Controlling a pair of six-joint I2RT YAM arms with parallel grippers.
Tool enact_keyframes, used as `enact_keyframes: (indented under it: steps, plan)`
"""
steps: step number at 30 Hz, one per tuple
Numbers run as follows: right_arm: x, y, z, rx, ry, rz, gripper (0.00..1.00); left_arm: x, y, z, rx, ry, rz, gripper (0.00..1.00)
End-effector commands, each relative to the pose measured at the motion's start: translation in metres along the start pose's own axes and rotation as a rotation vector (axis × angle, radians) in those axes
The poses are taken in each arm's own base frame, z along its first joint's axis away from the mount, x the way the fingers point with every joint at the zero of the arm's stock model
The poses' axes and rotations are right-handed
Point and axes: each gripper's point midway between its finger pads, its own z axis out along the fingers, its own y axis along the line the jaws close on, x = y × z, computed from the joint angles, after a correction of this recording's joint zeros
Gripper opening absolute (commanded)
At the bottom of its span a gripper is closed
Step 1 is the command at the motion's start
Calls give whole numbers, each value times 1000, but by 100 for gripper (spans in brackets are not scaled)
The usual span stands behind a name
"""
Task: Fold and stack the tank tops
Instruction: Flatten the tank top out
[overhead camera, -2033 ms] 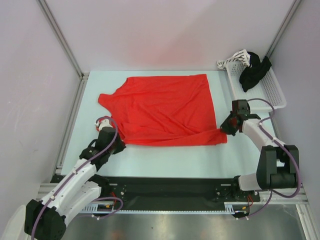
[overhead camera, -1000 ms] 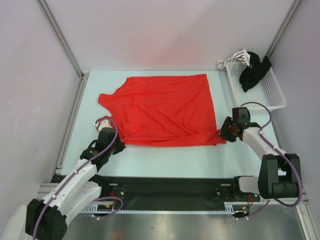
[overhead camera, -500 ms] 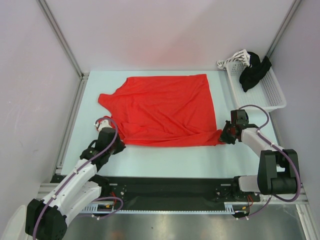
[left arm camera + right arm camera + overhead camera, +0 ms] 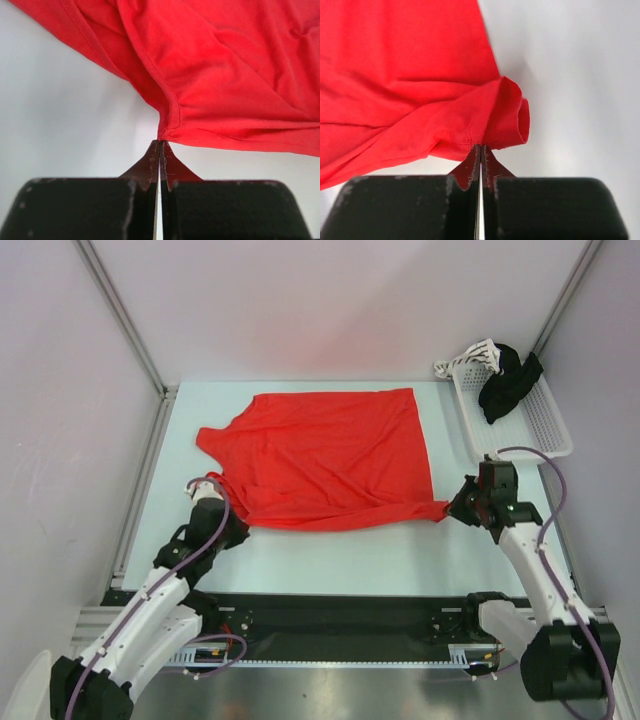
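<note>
A bright red tank top [image 4: 330,455] lies spread over the pale table [image 4: 330,550], wrinkled along its near edge. My left gripper [image 4: 232,518] is shut on its near-left corner; in the left wrist view the fingertips [image 4: 160,144] pinch the hem of the red fabric [image 4: 210,75]. My right gripper [image 4: 452,510] is shut on the near-right corner, which is drawn out to a point. In the right wrist view the fingertips [image 4: 480,148] clamp a bunched fold of the tank top [image 4: 405,90].
A white mesh basket [image 4: 520,405] stands at the back right with a black garment [image 4: 508,380] hanging over its rim. Metal frame posts [image 4: 120,315] rise at both back corners. A black rail [image 4: 330,615] runs along the near table edge.
The right gripper has closed on the tank top's near-right corner and its arm has shifted slightly right, pulling that corner out. The left gripper has stayed shut on the near-left corner.
</note>
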Motion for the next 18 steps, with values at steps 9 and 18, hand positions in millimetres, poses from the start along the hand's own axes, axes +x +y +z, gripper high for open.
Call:
enact_keyframes:
  steps: [9, 18]
  plan:
    - [-28, 27, -83, -153, -224, 111, 0, -55, -34, -63, 168, -190, -89, 0]
    - [-77, 84, -49, -345, -131, 83, 0, -135, -62, -98, 128, -333, -43, 0]
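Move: I already hold the tank top's near edge in both hands, a few centimetres above the table. The middle of its spread-out body lies some 20 cm ahead and 16 cm right of my left hand, and about 16 cm ahead and 26 cm left of my right. Its left shoulder corner is roughly 23 cm ahead and 10 cm left of my left hand; the basket is about 28 cm ahead and 18 cm right of my right. I whip the pinched near edge up off the table, my left hand climbing about 16 cm and its fingertips tipping up some 20 degrees, starting forward only at the very end. My right hand rises about 7 cm while drawing back a little, then swings some 4 cm forward toward the spread body, rolling left side up. Both hands keep the cloth shut in their fingers. ##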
